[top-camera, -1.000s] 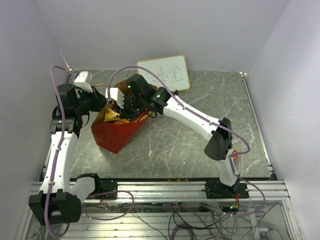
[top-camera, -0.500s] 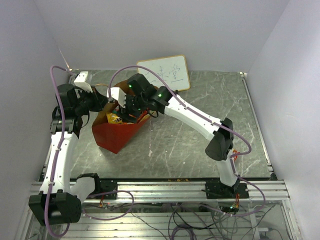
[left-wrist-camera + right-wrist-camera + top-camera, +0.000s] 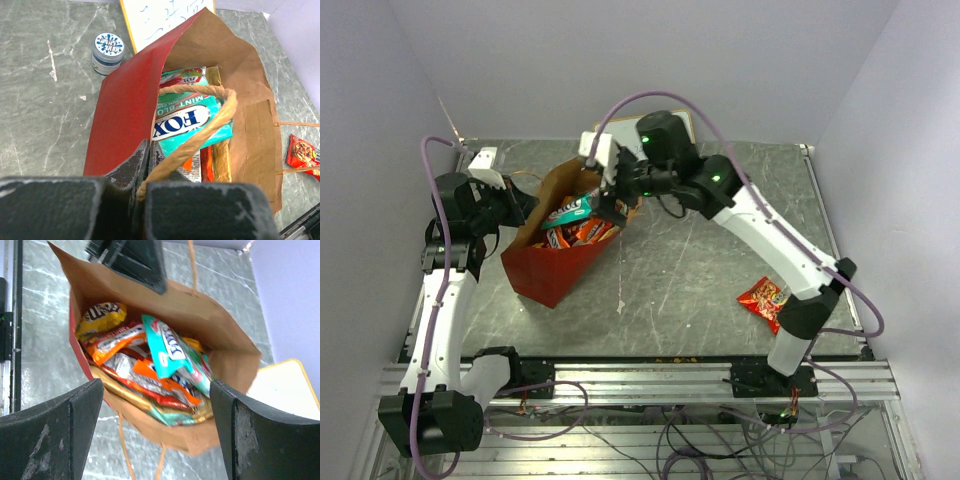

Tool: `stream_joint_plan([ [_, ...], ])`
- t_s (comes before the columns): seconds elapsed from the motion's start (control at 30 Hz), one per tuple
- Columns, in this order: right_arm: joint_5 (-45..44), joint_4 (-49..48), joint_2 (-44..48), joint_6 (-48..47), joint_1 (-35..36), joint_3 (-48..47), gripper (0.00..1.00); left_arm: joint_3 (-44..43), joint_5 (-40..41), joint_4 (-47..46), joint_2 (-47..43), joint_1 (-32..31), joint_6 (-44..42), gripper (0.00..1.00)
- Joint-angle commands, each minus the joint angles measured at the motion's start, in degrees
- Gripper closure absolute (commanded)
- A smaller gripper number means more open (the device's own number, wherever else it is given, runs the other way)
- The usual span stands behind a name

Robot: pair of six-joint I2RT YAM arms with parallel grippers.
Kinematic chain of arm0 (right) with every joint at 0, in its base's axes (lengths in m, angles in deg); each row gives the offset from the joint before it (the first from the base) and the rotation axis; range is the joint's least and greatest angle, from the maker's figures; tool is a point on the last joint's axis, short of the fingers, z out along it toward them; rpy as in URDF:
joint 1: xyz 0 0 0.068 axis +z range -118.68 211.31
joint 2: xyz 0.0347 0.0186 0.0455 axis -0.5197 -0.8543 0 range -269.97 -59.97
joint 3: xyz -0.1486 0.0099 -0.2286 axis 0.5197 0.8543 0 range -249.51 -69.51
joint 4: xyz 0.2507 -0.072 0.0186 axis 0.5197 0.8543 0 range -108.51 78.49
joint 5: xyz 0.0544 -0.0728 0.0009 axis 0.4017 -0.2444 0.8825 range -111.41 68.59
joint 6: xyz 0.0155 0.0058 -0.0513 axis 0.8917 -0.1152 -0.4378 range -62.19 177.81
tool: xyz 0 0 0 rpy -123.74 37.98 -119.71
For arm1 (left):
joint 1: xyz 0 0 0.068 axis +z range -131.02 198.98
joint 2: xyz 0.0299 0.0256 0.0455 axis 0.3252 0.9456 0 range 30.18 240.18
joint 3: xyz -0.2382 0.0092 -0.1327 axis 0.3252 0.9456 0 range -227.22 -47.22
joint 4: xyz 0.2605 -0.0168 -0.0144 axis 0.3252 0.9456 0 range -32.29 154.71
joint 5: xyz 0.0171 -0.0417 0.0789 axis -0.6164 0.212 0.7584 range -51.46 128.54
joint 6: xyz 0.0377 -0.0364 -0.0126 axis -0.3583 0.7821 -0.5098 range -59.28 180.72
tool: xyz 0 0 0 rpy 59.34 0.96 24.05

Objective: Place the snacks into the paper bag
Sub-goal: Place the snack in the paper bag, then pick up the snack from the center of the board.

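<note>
The paper bag (image 3: 552, 268), red outside and brown inside, stands open at the table's left. My left gripper (image 3: 145, 152) is shut on its near wall, at the foot of the twisted handle (image 3: 200, 137). Several snacks fill the bag: a teal packet (image 3: 192, 122) on top, with orange (image 3: 112, 342), yellow (image 3: 102, 312) and red ones beneath it. My right gripper (image 3: 157, 390) hangs open above the bag's mouth with nothing between its fingers. In the top view that gripper (image 3: 610, 195) is at the bag's back rim. One red snack packet (image 3: 763, 300) lies on the table at the right.
A whiteboard (image 3: 165, 15) lies behind the bag, largely hidden by the right arm in the top view. A small round jar (image 3: 108, 52) stands left of it. The loose red packet (image 3: 302, 152) lies beyond the bag's far handle.
My right gripper has opened and lifted out of the bag toward the back right. A teal packet now lies on top of the snacks. The left gripper has kept its hold.
</note>
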State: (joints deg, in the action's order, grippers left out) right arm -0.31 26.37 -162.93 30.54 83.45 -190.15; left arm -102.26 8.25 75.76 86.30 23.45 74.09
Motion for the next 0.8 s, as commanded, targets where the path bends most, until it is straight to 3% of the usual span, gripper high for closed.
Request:
stream_joint_plan([
  [0.0, 3.1, -0.5, 5.9, 0.7, -5.5, 4.1, 0.13, 0.0, -1.8, -2.7, -1.1, 0.5, -0.7, 0.93],
  [0.27, 6.1, 0.0, 14.2, 3.7, -18.7, 11.7, 0.14, 0.3, -1.7, -3.3, -0.5, 0.5, -1.5, 0.93],
  [0.53, 7.3, 4.1, 25.8, 0.9, -34.8, 31.2, 0.15, 0.4, -2.0, -3.6, -0.4, 0.5, -2.4, 0.93],
  [0.77, 2.2, 13.7, 29.8, -6.5, -43.3, 45.1, 0.15, -0.4, -2.4, -3.2, 0.8, 0.5, -3.0, 0.93],
])
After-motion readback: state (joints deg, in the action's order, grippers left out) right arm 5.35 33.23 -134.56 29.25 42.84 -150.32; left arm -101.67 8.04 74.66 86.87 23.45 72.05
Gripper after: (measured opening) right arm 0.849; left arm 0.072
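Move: The red snack packet, the last one on the table, lies some 43 cm to the right of my open right hand, about 8 cm nearer my base and 35 cm lower. The paper bag's middle is about 10 cm left, 6 cm ahead and 24 cm below this hand, with the teal Fox's packet on its pile, about 8 cm left, 12 cm ahead and 20 cm below. From my left hand the red packet lies roughly 62 cm right, 13 cm back and 27 cm down. I sweep my empty right hand nearly 30 cm to the right, off the bag's mouth and towards the red packet, arcing forward and slightly up at first, then sinking about 12 cm and easing back. It swings some 35 degrees clockwise and tips further down, fingers staying wide open. My left hand stays put, still holding the bag's edge by its handle. ##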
